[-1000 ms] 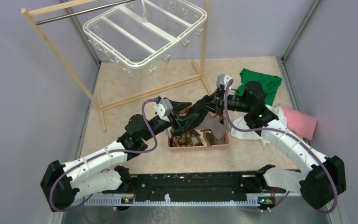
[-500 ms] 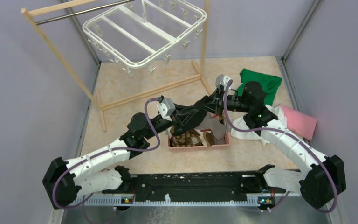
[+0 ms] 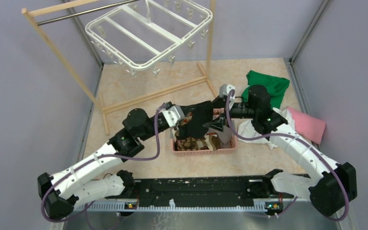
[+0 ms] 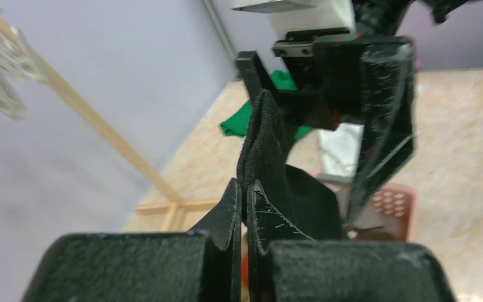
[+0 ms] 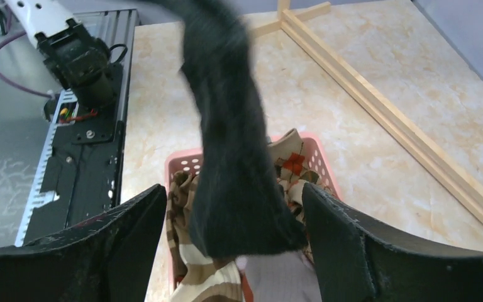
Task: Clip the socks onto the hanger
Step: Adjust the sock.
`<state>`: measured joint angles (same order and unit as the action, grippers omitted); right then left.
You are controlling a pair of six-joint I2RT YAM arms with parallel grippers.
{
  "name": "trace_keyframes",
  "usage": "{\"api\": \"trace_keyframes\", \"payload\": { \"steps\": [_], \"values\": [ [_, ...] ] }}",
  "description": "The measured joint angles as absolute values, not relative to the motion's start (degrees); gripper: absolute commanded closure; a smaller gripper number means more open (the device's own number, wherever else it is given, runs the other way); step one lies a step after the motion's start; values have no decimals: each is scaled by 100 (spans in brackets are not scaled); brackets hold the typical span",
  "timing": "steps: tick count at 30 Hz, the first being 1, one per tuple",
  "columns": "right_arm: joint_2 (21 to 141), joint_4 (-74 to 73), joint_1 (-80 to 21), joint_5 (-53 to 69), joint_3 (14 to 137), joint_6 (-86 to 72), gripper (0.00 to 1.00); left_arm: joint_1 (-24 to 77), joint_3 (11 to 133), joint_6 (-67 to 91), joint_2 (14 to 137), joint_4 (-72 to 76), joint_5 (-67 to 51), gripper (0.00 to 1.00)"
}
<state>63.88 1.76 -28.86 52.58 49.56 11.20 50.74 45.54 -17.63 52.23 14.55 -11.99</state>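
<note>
A black sock (image 3: 197, 120) hangs over the pink basket (image 3: 203, 150) between my two arms. My left gripper (image 3: 186, 120) is shut on its upper edge; in the left wrist view the sock (image 4: 269, 135) stands pinched between the jaws (image 4: 246, 189). My right gripper (image 3: 215, 123) is open, and the sock (image 5: 229, 145) dangles loose between its spread fingers (image 5: 234, 192) without touching them. More socks lie in the basket: an argyle one (image 5: 292, 162), a brown-and-cream striped one (image 5: 192, 270), a pale one (image 5: 277, 280). The white hanger (image 3: 143, 68) hangs at the back left.
The hanger hangs from a wooden rack (image 3: 57, 50) whose foot bar (image 5: 383, 107) runs across the floor behind the basket. A green cloth (image 3: 268, 81), a white cloth (image 3: 256, 135) and a pink cloth (image 3: 309, 124) lie at the right. Walls close three sides.
My left gripper has shut on the black sock and my right gripper has opened and let go of it. The left arm has risen a little, over the basket.
</note>
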Motion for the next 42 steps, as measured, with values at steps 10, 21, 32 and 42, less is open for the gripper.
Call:
{"api": "trace_keyframes", "payload": {
  "steps": [10, 21, 32, 42],
  "values": [
    [6108, 521, -2884, 5496, 4982, 897, 22, 5078, 5662, -3706, 5297, -565, -908, 100],
    [6539, 1684, -2886, 5430, 5306, 311, 42, 5078, 5697, -4121, 5465, -819, -913, 100],
    [6648, 1761, -2886, 5472, 5347, 235, 79, 5078, 5658, -4150, 5400, -574, -823, 100],
    [6626, 1793, -2923, 5463, 5374, 325, 100, 5078, 5419, -4029, 5371, -250, -561, 94]
  ]
}}
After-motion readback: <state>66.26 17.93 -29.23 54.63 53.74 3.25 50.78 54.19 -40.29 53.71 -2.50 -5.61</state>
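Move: The sock hangs from the shut left fingers. Its upper edge beside them, the spot for the open right gripper, lies about 2 cm left, 1 cm back and 7 cm above the right hand. From the left hand that edge is level fore and aft, some 3 cm right and 1 cm below. From the right hand, the basket's middle is roughly 3 cm ahead, 2 cm left and 23 cm below; the grey sock inside is about 4 cm ahead, 4 cm right and 20 cm down. Raise the open right gripper some 7 cm beside the hanging sock, after first easing back slightly, tip its fingers up about 10 degrees, then hold there and shut them on the sock's upper edge next to the left fingertips. Keep the left pinch while shifting that hand a little forward and left and tipping its fingers down roughly 20 degrees. ##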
